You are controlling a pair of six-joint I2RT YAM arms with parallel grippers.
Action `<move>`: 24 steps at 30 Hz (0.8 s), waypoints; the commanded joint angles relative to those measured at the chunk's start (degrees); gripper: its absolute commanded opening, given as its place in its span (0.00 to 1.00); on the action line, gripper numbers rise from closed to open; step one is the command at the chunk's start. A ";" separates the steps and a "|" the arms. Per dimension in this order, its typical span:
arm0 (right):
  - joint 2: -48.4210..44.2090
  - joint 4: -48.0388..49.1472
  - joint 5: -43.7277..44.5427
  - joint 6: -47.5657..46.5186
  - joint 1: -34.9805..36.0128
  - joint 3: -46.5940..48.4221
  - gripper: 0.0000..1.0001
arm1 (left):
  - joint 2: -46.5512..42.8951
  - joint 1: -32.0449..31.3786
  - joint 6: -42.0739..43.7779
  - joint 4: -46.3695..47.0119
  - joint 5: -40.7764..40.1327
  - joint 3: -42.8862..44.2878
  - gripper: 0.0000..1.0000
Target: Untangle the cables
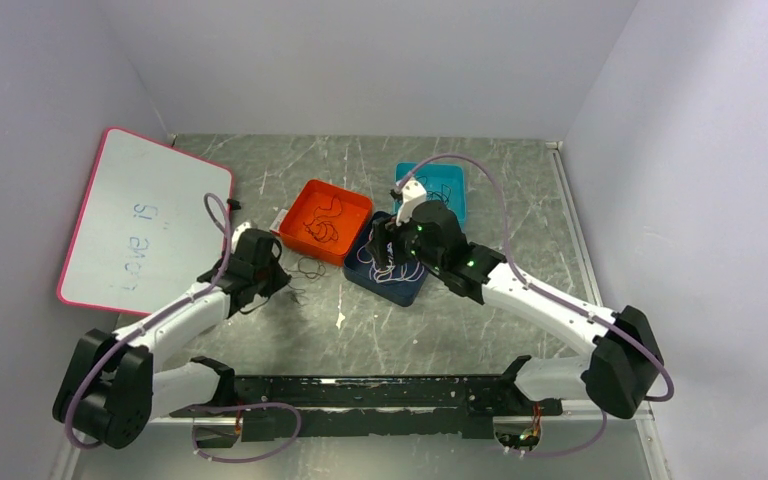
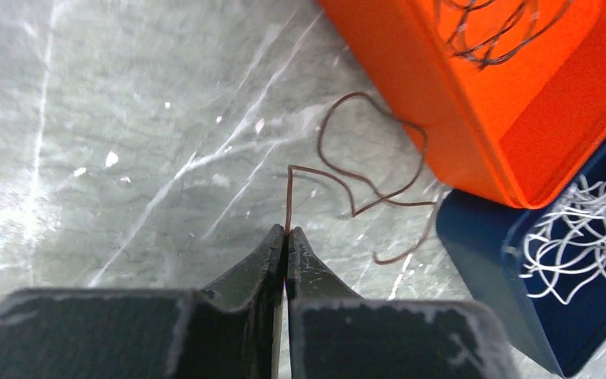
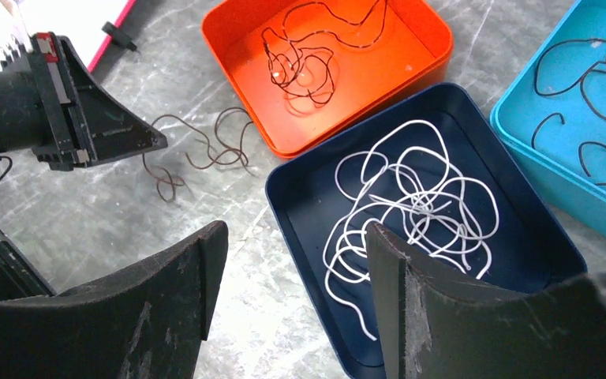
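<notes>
A thin dark cable (image 2: 289, 193) lies in loose loops on the table beside the orange tray (image 2: 473, 118). My left gripper (image 2: 286, 231) is shut on it partway along, down at the table; the same cable (image 3: 205, 150) and left gripper (image 3: 162, 142) also show in the right wrist view. My right gripper (image 3: 293, 237) hangs open over the near left corner of the navy tray (image 3: 284, 189), nothing between its fingers. A white cable (image 3: 410, 197) is coiled in the navy tray. Another dark cable (image 3: 300, 63) lies in the orange tray (image 3: 379, 71), and more dark cable (image 3: 592, 79) in the teal tray (image 3: 536, 134).
The three trays sit together mid-table: orange tray (image 1: 350, 205), navy tray (image 1: 380, 288), teal tray (image 1: 450, 190). A pink-edged whiteboard (image 1: 145, 220) leans at the far left. Grey walls close in the table on three sides.
</notes>
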 commanded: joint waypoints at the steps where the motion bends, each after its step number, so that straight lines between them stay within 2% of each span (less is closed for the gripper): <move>1: -2.87 2.67 1.42 -0.30 0.42 -1.61 0.68 | -4.16 0.44 8.70 -5.68 -5.02 7.49 0.07; 7: -7.57 10.41 5.13 1.02 0.54 -6.60 0.68 | -5.23 0.44 23.09 -13.30 -4.30 18.91 0.07; 12: -10.36 19.82 3.78 -1.92 0.52 -10.49 0.69 | -5.79 0.38 34.78 -18.40 -1.66 27.69 0.07; 18: -13.23 32.64 -5.57 -9.71 0.54 -14.95 0.68 | -9.28 0.40 48.40 -17.16 17.97 34.76 0.07; 21: -13.77 34.96 -10.40 -13.25 0.51 -15.05 0.68 | -8.36 0.37 52.07 -19.40 24.51 39.60 0.07; 24: -13.59 36.03 -13.96 -15.79 0.49 -14.63 0.67 | -7.88 0.32 54.58 -20.01 27.74 41.67 0.07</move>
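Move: The left hand already pinches the brown cable a few centimetres above the table; its loose loops lie about 3 cm ahead and 4 cm right. From that hand the orange box is roughly 11 cm ahead and 7 cm right, the navy box 4 cm ahead and 19 cm right. From the empty right hand those cable loops lie about 12 cm left, level fore and aft, and 18 cm below. Still pinching the brown cable, the left rises some 26 cm, tilting up; the open right climbs 8 cm. ##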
